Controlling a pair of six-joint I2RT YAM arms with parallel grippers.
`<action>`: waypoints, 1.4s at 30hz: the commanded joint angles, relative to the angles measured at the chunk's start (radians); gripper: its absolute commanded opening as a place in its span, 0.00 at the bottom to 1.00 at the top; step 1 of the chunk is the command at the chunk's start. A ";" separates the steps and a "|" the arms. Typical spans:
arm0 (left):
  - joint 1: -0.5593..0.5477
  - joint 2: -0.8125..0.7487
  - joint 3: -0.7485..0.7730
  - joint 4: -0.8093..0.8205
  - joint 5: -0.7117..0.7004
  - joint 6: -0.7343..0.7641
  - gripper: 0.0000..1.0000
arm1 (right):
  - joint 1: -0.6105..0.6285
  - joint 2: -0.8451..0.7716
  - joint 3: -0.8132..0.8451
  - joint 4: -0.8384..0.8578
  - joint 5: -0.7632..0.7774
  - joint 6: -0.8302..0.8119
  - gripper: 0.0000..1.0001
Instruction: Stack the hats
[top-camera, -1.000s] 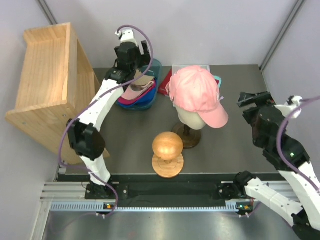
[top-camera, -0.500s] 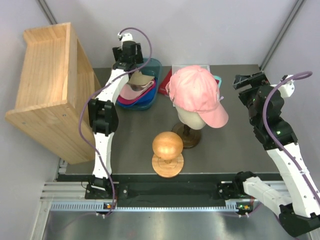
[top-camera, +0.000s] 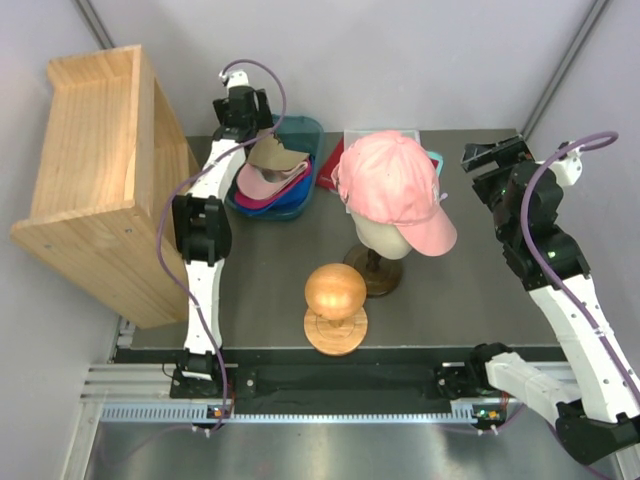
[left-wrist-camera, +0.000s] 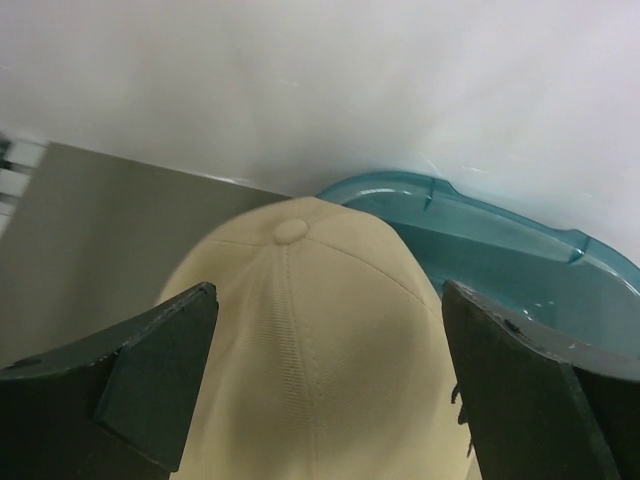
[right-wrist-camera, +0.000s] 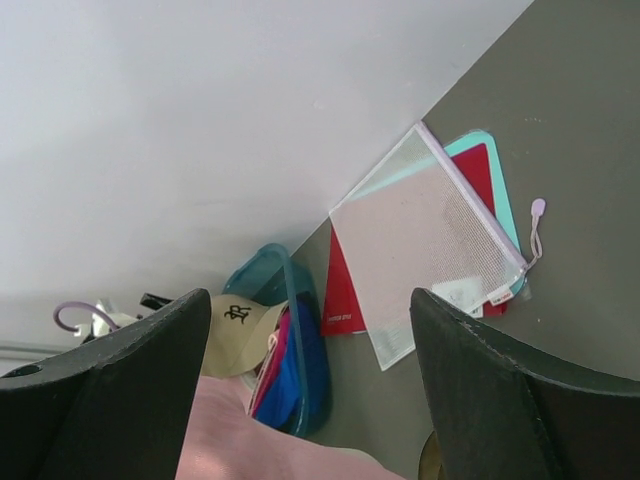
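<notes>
A tan cap (top-camera: 272, 155) with a black embroidered letter lies on top of a pile in a teal bin (top-camera: 308, 128) at the back left. Under it show a magenta cap (top-camera: 256, 199) and a blue cap (top-camera: 292, 196). My left gripper (top-camera: 245, 122) hangs open at the back of the bin. In the left wrist view the tan cap's crown (left-wrist-camera: 310, 330) fills the space below the spread fingers (left-wrist-camera: 160, 350). A light pink cap (top-camera: 395, 185) sits on the mannequin head. At the right, my right gripper (top-camera: 484, 160) is open in the air, holding nothing.
A wooden shelf box (top-camera: 95, 170) stands at the left. A wooden ball on a stand (top-camera: 336, 295) is at the front centre, next to the mannequin head (top-camera: 382, 240) on its base. A mesh pouch (right-wrist-camera: 425, 250) lies on red and teal folders at the back.
My left gripper has come down to the tan cap, and the cap stays on the pile. The right arm has risen and swung toward the back.
</notes>
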 joint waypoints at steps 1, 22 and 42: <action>0.015 0.011 0.014 0.045 0.094 -0.066 0.92 | -0.010 0.005 0.042 0.047 -0.018 0.007 0.80; 0.013 -0.146 -0.107 0.195 0.244 -0.164 0.00 | -0.010 -0.047 0.067 0.047 0.006 -0.050 0.79; -0.014 -0.427 -0.164 0.367 0.323 -0.206 0.00 | -0.010 -0.127 0.058 0.080 -0.035 -0.067 0.79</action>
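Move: The tan hat I go for lies just under and between my open left fingers, its middle about 3 cm right, 1 cm back and 4 cm below. The pink hat beneath it in the teal bin is some 13 cm back, 6 cm right and 8 cm down; the wooden shelf stands roughly 25 cm left and 20 cm back, level in height. From my right hand the tan hat is about 35 cm ahead, 50 cm left and 23 cm lower. I ease my left hand about 2 cm down and right and shut my fingers on the tan hat's crown near its button, pinching the cloth. Then I lift it up out of the bin some 20 cm, drawing back and right by around 5 cm, fingertips tipping up by about 25 degrees while the wrist rolls right side up and turns clockwise. My empty right hand, still open, rises about 5 cm and backs off slightly. ##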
